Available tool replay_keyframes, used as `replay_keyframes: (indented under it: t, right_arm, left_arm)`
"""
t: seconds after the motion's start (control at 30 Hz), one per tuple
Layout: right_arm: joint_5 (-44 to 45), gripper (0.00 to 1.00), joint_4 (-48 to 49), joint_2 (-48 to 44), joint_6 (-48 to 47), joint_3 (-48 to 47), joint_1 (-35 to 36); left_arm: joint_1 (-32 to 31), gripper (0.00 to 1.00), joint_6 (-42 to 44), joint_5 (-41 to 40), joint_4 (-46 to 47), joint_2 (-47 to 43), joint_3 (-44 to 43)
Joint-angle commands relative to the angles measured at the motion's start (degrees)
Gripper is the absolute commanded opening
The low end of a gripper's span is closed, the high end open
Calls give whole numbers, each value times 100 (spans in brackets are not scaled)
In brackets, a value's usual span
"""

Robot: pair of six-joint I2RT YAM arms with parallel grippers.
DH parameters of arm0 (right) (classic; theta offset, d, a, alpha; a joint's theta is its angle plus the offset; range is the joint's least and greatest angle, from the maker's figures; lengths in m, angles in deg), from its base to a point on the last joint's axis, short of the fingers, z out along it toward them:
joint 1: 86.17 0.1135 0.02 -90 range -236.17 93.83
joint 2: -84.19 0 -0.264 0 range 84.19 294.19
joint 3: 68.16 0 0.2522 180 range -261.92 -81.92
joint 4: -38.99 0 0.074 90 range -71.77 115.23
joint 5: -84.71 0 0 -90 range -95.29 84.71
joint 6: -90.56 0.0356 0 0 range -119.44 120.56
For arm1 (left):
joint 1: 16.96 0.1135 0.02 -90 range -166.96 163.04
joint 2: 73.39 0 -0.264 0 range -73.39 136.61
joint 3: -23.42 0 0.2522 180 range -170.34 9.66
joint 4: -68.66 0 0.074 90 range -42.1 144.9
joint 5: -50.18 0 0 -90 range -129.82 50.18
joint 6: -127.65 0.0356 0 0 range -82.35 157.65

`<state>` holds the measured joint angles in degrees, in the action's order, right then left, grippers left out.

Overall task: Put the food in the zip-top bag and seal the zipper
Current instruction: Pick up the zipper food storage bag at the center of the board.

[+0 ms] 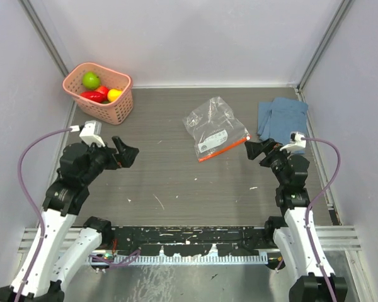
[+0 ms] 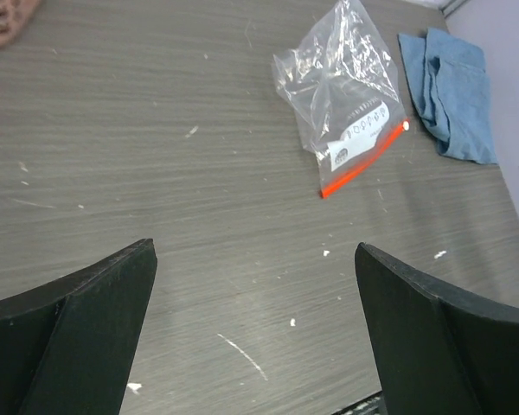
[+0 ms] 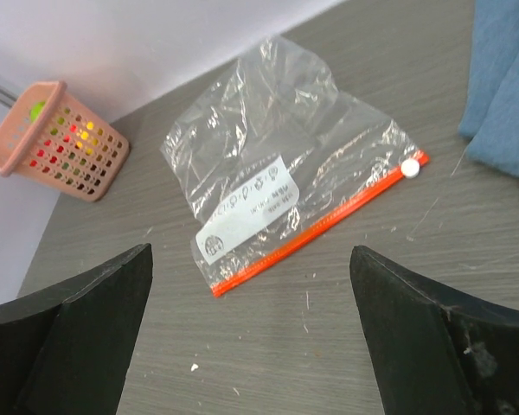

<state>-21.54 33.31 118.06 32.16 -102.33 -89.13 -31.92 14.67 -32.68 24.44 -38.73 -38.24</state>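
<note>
The clear zip-top bag (image 1: 215,128) lies flat and empty on the table, right of centre, its white label up. Its orange-red zipper (image 1: 223,149) runs along the near edge, with a small white slider (image 3: 410,169) at the right end. The food (image 1: 101,89), green, red and yellow pieces, sits in the pink basket (image 1: 116,107) at the back left. My left gripper (image 1: 127,153) hovers open over bare table, left of the bag (image 2: 346,95). My right gripper (image 1: 254,150) stands open just right of the zipper's end, nothing between its fingers; the bag (image 3: 277,186) lies ahead of it.
A folded blue cloth (image 1: 281,117) lies at the back right, close to the bag and the right gripper. Grey walls close in the table on three sides. A black rail (image 1: 195,242) runs along the near edge between the arm bases.
</note>
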Motion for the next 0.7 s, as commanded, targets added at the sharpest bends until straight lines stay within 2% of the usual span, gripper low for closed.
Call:
replay_keyframes:
  t: [0.0,0.2,0.47,0.67]
  right_arm:
    - [-251,100,792,312,161,146,99]
    - [-428,100,1651,1005,546,460,167]
    - [-605,97,2770,2296,806,624,321]
    - [-449,96,3076,2633,648,735,459]
  left_arm:
    - [20,98,-841,554,839,546,95]
    - [-248,100,-1335,956,1894,1451,401]
    - [-1251,99,-1423,390,3043,2735,442]
    - [-1689,97,-1543,7,3860,3869,227]
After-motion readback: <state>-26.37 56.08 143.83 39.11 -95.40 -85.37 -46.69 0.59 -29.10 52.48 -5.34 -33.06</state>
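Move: Ahead and to the right of the left hand lies the zip-top bag, its middle some 21 cm farther out, 31 cm to the right and roughly 26 cm below; the food basket stands about 31 cm ahead, 12 cm left and 21 cm below. From the right hand the bag's middle is about 15 cm ahead, 13 cm left and 20 cm below, while the blue cloth lies around 17 cm ahead, 12 cm right and 20 cm below. Swinging in from the left, the left hand travels about 13 cm right and 10 cm down, working some 6 cm forward, towards the near, orange-zippered side of the bag; its fingers tip down and turn clockwise. The right hand mostly sinks, some 9 cm, easing left towards the bag and tipping its fingers down. Both grippers stay wide open, touching nothing. ##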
